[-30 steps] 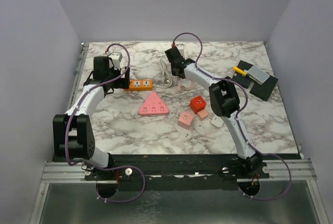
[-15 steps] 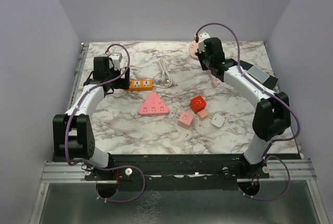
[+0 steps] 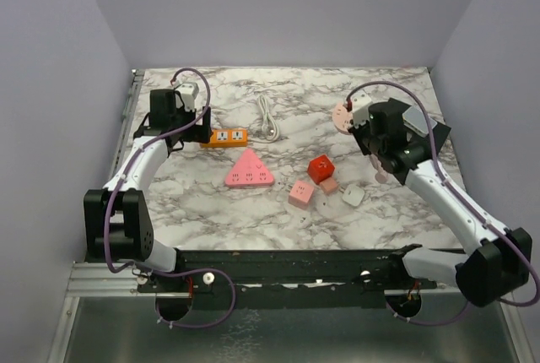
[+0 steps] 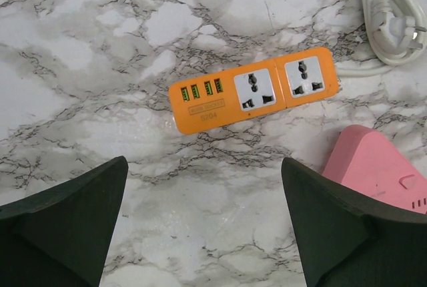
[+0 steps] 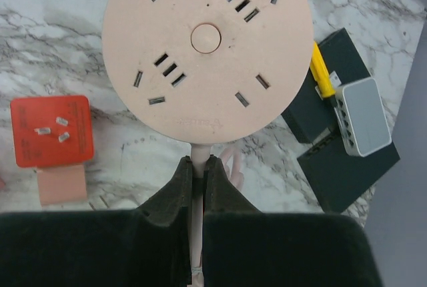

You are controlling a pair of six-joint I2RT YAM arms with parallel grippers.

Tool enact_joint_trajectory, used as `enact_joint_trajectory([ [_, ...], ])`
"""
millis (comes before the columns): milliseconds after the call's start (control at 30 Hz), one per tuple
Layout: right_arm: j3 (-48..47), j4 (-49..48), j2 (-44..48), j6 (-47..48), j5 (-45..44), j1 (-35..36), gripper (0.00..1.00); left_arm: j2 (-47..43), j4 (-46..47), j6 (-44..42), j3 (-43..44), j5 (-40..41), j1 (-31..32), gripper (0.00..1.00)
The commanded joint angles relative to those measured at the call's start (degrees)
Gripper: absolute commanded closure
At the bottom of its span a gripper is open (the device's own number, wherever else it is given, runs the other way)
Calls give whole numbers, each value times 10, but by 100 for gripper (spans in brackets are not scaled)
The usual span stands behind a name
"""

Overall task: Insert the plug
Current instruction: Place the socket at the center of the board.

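My right gripper (image 5: 199, 164) is shut on the thin neck of a round pale-pink socket disc (image 5: 207, 47), where its cord leaves it, and holds it up in the air over the right side of the table (image 3: 342, 115). The white cable with its plug (image 3: 268, 118) lies coiled at the back middle; the plug (image 4: 395, 28) shows at the top right of the left wrist view. The orange power strip (image 4: 257, 93) lies flat just ahead of my left gripper (image 4: 203, 161), which hangs open above bare marble with nothing between its fingers.
A pink triangular socket block (image 3: 249, 169) lies mid-table. A red cube adapter (image 5: 52, 130), a small pink block (image 3: 301, 194) and a white adapter (image 3: 353, 197) sit nearby. A dark box (image 5: 347, 173) bearing a grey device (image 5: 363, 117) is at the back right.
The right arm has swung from the back middle toward the right side, carrying the round pink socket disc. The left arm has stayed still.
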State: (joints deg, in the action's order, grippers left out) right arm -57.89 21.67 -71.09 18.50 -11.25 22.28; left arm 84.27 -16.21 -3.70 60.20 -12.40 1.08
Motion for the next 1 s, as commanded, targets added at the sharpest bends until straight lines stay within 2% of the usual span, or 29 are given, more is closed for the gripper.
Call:
enact_joint_trajectory([
  [0,38,80,88,12,-23,-1,100,-11,-9,0,22,-38,5,1],
  [67,51,123,121,23,33,0,99,-6,-12,0,27,-45,14,1],
  [133,62,155,160,35,129,0,99,-2,-19,-4,33,-45,28,1],
  [267,41,228,209,55,274,0,99,-3,-36,-27,44,-32,65,1],
  [400,-7,321,202,90,357,1,99,-6,-44,-40,53,-20,88,1],
  [533,-25,364,169,110,397,34,99,-2,-46,-35,60,-25,91,1],
  [667,-23,341,117,92,436,107,99,2,-48,-37,64,-18,91,1],
  [833,-2,280,46,51,411,234,99,2,-50,-44,71,-7,91,1],
  [967,22,244,17,36,389,266,99,1,-52,-43,76,-7,92,1],
])
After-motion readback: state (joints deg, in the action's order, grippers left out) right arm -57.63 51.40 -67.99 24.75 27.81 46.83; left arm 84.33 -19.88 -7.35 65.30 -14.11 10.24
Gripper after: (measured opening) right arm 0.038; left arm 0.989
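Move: The right hand already holds the round socket by its neck. The open near-middle of the table, where it seems bound, lies about 22 cm back, 28 cm left and 18 cm below. From that hand the pink cube adapter is about 17 cm back and 20 left, the red adapter 9 back and 13 left, the white adapter 18 back and 3 left. From the left hand the spot is about 27 cm back and 28 right. Right carries the socket 23 cm back, then left, towards the near middle, turning counter-clockwise; left hand shifts right. ##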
